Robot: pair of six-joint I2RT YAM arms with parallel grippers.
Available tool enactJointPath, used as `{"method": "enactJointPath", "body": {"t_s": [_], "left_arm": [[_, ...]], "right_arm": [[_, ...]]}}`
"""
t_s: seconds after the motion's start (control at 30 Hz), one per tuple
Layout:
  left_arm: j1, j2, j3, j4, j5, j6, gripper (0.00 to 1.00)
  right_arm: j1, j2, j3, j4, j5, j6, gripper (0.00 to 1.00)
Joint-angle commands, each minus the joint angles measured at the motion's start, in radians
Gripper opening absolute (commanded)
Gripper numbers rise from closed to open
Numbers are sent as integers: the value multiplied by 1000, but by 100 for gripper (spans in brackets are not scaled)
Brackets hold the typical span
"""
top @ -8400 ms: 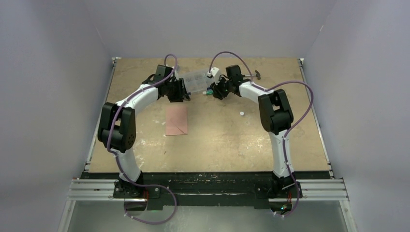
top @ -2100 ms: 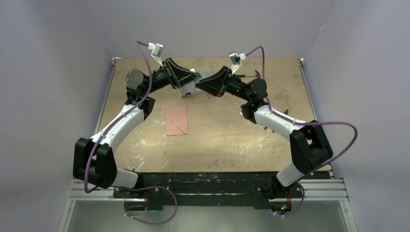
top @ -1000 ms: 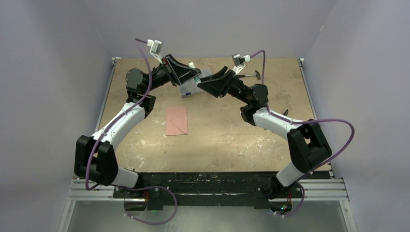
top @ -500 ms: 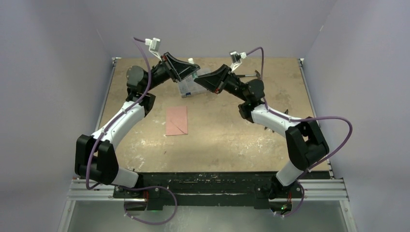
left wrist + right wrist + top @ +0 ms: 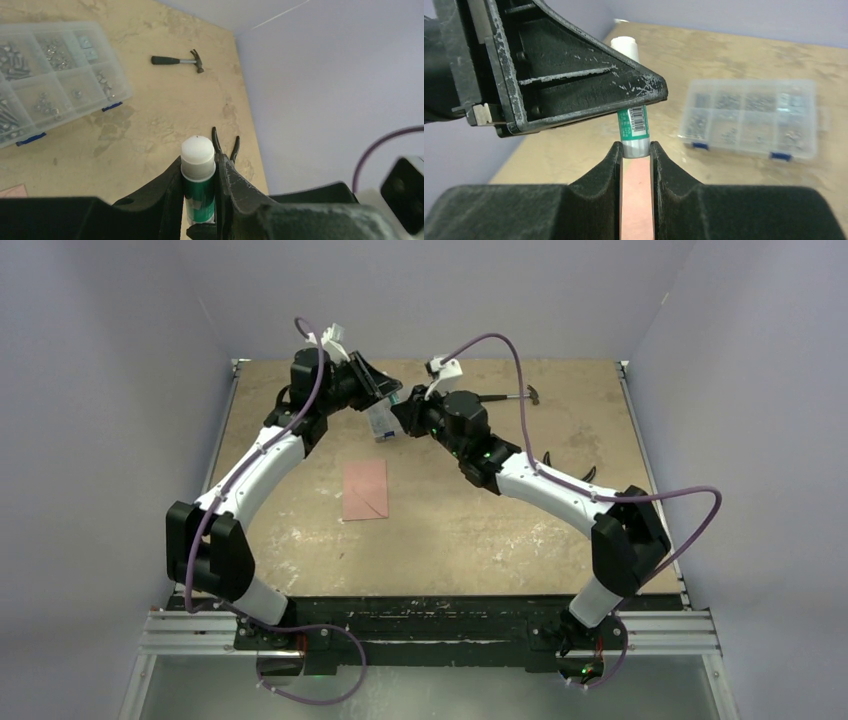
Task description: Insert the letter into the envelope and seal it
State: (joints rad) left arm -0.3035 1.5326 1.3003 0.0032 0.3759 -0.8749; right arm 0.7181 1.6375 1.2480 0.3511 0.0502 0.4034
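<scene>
A glue stick (image 5: 198, 185) with a green body and a white cap is clamped upright in my left gripper (image 5: 198, 167), which is shut on its body. My right gripper (image 5: 636, 150) is shut on the stick's silver bottom end (image 5: 634, 146), just under the left gripper's fingers. In the top view both grippers, left (image 5: 383, 398) and right (image 5: 402, 420), meet high over the back of the table. The salmon-pink envelope (image 5: 364, 490) lies flat in the middle of the table, apart from both arms. The letter is not in view on its own.
A clear compartment box (image 5: 749, 117) of small hardware sits at the back, partly under the grippers. A hammer (image 5: 510, 396) lies at the back right. Black pliers (image 5: 225, 145) lie to the right, near the right arm's forearm.
The right gripper has swung in under the left one and closed on the glue stick's bottom end. The left arm has turned and its gripper has closed on the stick. The envelope has not moved.
</scene>
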Motion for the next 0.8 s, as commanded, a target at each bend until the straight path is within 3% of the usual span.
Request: {"method": "enactJointPath", "body": {"t_s": [0.0,0.07,0.1,0.17,0.2,0.3,0.4,0.57,0.77], "left_arm": [[-13,17,65,-216,-1,-27,0],[-12,20,73,-215,1,-40,0],[-12,19,79,-210,1,-40,0],[-11,12,83,-173,17,-25,0],[-10,9,83,-146,30,-13,0],[3,-1,78,-52,105,21,0],[6,-15,70,72,185,41,0],[4,-29,50,151,234,6,0],[4,-54,-12,346,297,-111,0]], "right_arm": [[13,20,100,-112,531,-195,0],[24,20,114,-137,553,-203,3],[24,10,113,-160,480,-187,9],[0,-26,109,-186,292,-127,37],[-32,-50,111,-205,159,-70,57],[-130,-153,41,-102,-178,152,79],[-158,-254,-84,64,-309,404,85],[-157,-270,-301,427,-351,886,86],[-137,-225,-331,517,-321,1005,84]]}}
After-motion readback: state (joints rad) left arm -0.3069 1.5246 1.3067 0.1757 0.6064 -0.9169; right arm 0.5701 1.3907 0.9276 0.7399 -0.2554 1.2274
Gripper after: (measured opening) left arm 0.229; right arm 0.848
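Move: My left hand holds the glue stick by its middle, within 1 cm of its fingertips; my right fingers are shut on its white bottom end, the stick's middle about 2 cm ahead of them, 1 cm right and 1 cm higher. Some 29 cm below, the parts box lies about 17 cm straight ahead of my left hand. The envelope, some 30 cm down, lies about 5 cm back and 8 cm left of that same hand. I let go of the glue stick's white end with my right fingers, after rolling that wrist the last 10 degrees or so, left side down, while both hands sink about 2 cm. Then the open right hand goes right, up and back, rolling its left side up some 45 degrees, and finally dips and eases left. My left hand keeps its grip and rises about 7 cm from its low point, drifting back and right. ##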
